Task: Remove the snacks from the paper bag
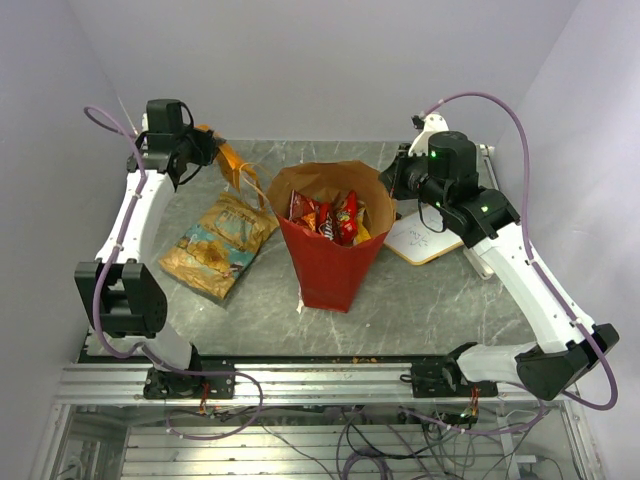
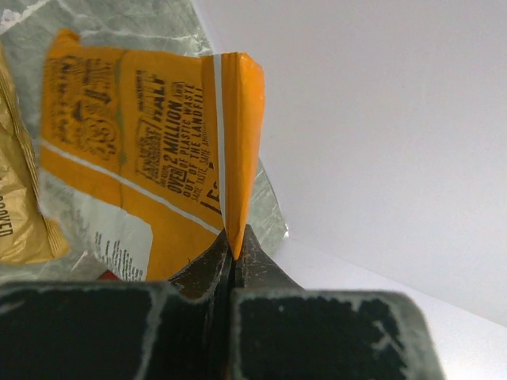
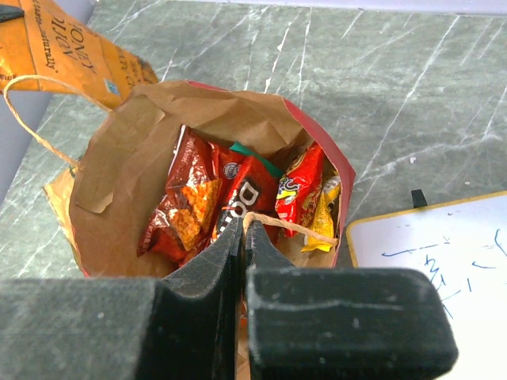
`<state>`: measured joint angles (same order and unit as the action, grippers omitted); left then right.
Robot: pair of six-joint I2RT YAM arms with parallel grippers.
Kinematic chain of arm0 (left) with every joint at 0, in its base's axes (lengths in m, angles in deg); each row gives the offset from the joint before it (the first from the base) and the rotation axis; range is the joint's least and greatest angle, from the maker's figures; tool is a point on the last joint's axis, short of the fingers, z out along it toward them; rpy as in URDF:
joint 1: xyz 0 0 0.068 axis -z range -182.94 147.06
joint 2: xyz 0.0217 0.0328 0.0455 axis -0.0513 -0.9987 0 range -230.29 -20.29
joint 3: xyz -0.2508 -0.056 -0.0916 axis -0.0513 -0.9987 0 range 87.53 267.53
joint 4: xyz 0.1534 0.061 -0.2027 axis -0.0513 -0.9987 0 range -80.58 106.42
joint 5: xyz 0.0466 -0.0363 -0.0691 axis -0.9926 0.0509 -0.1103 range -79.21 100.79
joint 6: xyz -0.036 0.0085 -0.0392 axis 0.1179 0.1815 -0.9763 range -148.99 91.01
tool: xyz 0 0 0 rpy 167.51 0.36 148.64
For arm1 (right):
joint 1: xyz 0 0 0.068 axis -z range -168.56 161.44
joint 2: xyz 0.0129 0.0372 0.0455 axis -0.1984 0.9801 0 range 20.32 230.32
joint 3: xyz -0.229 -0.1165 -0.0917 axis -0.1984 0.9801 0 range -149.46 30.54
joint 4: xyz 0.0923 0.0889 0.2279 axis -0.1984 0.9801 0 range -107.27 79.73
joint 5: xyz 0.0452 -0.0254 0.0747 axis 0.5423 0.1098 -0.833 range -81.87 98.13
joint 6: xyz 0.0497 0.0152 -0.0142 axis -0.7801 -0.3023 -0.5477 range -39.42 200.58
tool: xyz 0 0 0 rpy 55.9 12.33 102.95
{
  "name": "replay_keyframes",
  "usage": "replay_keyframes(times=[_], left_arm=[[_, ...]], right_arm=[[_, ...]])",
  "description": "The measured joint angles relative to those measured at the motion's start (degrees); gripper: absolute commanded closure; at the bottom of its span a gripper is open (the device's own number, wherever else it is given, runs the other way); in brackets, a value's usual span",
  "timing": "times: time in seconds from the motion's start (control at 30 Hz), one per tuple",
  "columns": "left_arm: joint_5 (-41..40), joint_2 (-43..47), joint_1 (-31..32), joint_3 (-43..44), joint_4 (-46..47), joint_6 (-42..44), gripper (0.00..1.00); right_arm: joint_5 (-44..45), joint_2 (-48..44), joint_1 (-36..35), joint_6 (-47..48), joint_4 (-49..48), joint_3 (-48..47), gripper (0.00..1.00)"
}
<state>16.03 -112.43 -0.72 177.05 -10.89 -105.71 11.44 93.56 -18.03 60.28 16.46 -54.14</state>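
The red paper bag [image 1: 330,270] stands upright mid-table, its brown inside [image 3: 127,174] showing. Several snacks sit in it: a red Doritos bag [image 3: 247,194], an orange-red chip bag [image 3: 186,202] and a red-and-yellow packet [image 3: 305,186]. My right gripper [image 3: 246,227] is shut on the bag's near twisted handle [image 3: 309,231] at the rim [image 1: 392,180]. My left gripper [image 2: 232,252] is shut on the edge of an orange packet [image 2: 158,150], which hangs above the table's back left [image 1: 228,160]. A gold and teal packet lies flat left of the bag.
A white wood-framed board [image 1: 425,238] lies right of the bag, close to my right arm. The bag's far handle [image 3: 32,119] loops out on its left side. Walls close off the table's back and left.
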Motion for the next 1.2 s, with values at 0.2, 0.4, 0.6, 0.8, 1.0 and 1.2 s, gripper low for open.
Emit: replay_keyframes(times=[0.2, 0.4, 0.6, 0.8, 1.0, 1.2], left_arm=[[0.0, 1.5, 0.1, -2.5, 0.9, -0.3, 0.93], [-0.4, 8.4, -0.3, -14.8, 0.6, -0.4, 0.93], [-1.4, 14.4, -2.0, -21.2, -2.5, 0.5, 0.93], [-1.5, 20.1, -5.9, -28.0, -4.2, 3.5, 0.93], [1.1, 17.6, -11.0, -27.6, -6.5, 12.0, 0.93], [2.7, 15.0, -14.0, -25.7, -8.6, 19.2, 0.93]], right_arm=[[0.1, -0.1, 0.0, 0.0, 0.0, 0.0, 1.00], [0.2, -0.2, 0.0, 0.0, 0.0, 0.0, 1.00], [-0.1, -0.2, 0.0, 0.0, 0.0, 0.0, 1.00], [-0.5, -0.2, 0.0, 0.0, 0.0, 0.0, 1.00], [-0.6, -0.2, 0.0, 0.0, 0.0, 0.0, 1.00], [-0.6, -0.2, 0.0, 0.0, 0.0, 0.0, 1.00]])
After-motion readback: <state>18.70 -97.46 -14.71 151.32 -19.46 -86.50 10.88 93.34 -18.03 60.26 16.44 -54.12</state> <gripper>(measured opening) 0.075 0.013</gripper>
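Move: The left hand already holds the orange packet by its end, hanging. The gold chip bag, where the packet is going, lies flat about 15 cm back and 3 cm left of it, some 27 cm below. The paper bag stands roughly 18 cm back and 23 cm right, its middle 14 cm lower, and its loose twine handle is about 8 cm right and 8 cm back, near hand height. From the right hand, the gold chip bag is about 36 cm left, 2 cm back, 32 cm below. Keeping its pinch on the end of the orange packet, the left hand draws back towards its base and sinks, about 12 cm each way, bringing the packet down towards the gold chip bag on the table. Partway through it also swings left, some 9 cm away from the paper bag, so the packet trails out to the right of the fingers across the gold bag's far edge, while the wrist tips nearly 20 degrees further down and rolls a little, left side rising. ##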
